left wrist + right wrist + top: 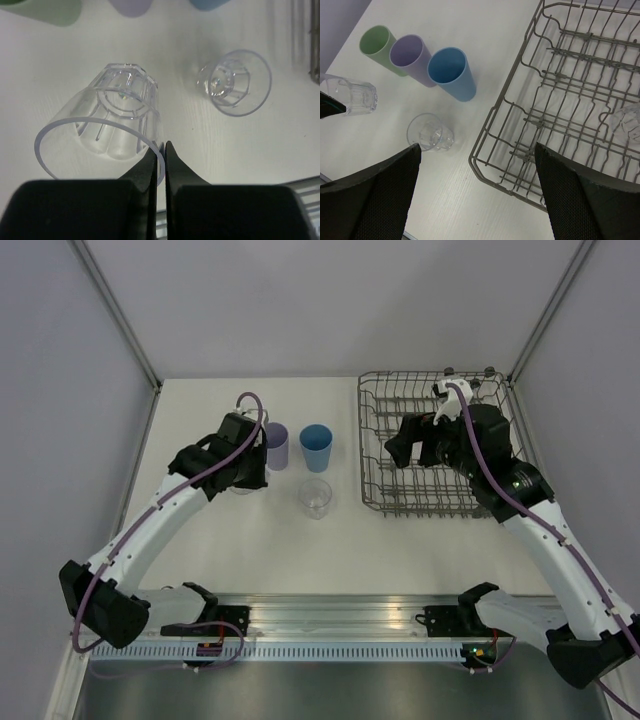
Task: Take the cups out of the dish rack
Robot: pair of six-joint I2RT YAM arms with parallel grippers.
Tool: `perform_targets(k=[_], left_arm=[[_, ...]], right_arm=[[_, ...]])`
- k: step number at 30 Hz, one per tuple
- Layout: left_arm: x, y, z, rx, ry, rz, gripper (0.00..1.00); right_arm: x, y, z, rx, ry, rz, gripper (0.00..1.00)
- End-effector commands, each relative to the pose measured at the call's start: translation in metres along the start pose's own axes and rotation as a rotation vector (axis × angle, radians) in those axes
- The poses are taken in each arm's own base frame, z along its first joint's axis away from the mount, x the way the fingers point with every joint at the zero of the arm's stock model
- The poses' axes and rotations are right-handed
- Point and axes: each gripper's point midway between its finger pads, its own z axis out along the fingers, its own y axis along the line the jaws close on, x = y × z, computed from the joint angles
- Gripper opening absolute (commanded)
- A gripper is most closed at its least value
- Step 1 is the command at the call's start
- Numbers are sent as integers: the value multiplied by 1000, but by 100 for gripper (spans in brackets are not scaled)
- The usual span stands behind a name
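My left gripper (164,146) is shut on the rim of a clear cup (100,125), held well above the table left of the pastel cups; that cup also shows in the right wrist view (352,95). Mint green (379,44), lavender (412,57) and blue cups (451,72) stand upright in a row. Another clear cup (316,497) stands in front of them. My right gripper (477,146) hangs open and empty above the left part of the grey wire dish rack (510,193). One clear cup (627,125) lies inside the rack, cut off by the frame edge.
The rack (362,430) fills the back right of the white table. A metal rail (330,620) with both arm bases runs along the near edge. Grey walls close the back and both sides.
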Motion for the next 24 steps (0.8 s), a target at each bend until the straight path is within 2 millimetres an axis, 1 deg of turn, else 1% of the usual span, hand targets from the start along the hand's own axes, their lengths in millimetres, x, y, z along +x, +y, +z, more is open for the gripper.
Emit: perform_targets(k=[1,4,7,8,9,12,13,14,16,19,24], left_arm=[[19,-1,9,69,133,81,2],[30,-1,21,70,202,103,2],[39,1,29,56,262,126,2],[43,2,35,48,296,133,2],[48,3,37,41,329,141,2],[55,-1,47,36,395,176,3],[54,-5,48,42,397,192,3],[59,-10,53,62,430,195,4],[61,-19,55,79,450,219,4],[55,-30,62,93,461,244,3],[52,-32,73,80,477,261,3]], right_arm=[[1,-9,-10,37,-8,-55,98],[6,-10,-12,37,5,-73,98],[9,-12,-15,43,8,-83,98],[9,-12,-16,43,7,-86,98],[10,-12,-17,40,9,-89,98],[12,-12,-16,35,13,-95,98],[14,-11,-16,31,17,-96,98],[14,-11,-16,30,19,-99,98],[16,-12,-16,28,21,-103,98],[17,-11,-17,24,22,-108,98],[18,-10,-19,16,20,-113,98]])
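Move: The left hand still pinches the second clear cup by its wall; the free table spot for it is almost straight below, some 20 cm down, about 1 cm ahead and 1 cm right. The standing clear cup is about 10 cm right, 3 cm ahead and 15 cm down; the blue cup is 11 cm beyond it, with the purple cup 9 cm left of the blue. From the empty right hand the spot lies roughly 28 cm left, 1 cm back and 31 cm down. The left hand keeps its pinch on the clear cup and sinks about 9.5 cm towards the bare table, drifting slightly back while the wrist tips some 25 degrees so the fingers point nearly straight down and the cup comes almost upright; as the descent levels off it slides about 4 cm right towards the standing clear cup, turning a little clockwise. The right hand, still open and empty, eases some 3 cm down, back and right, away from the cups. ##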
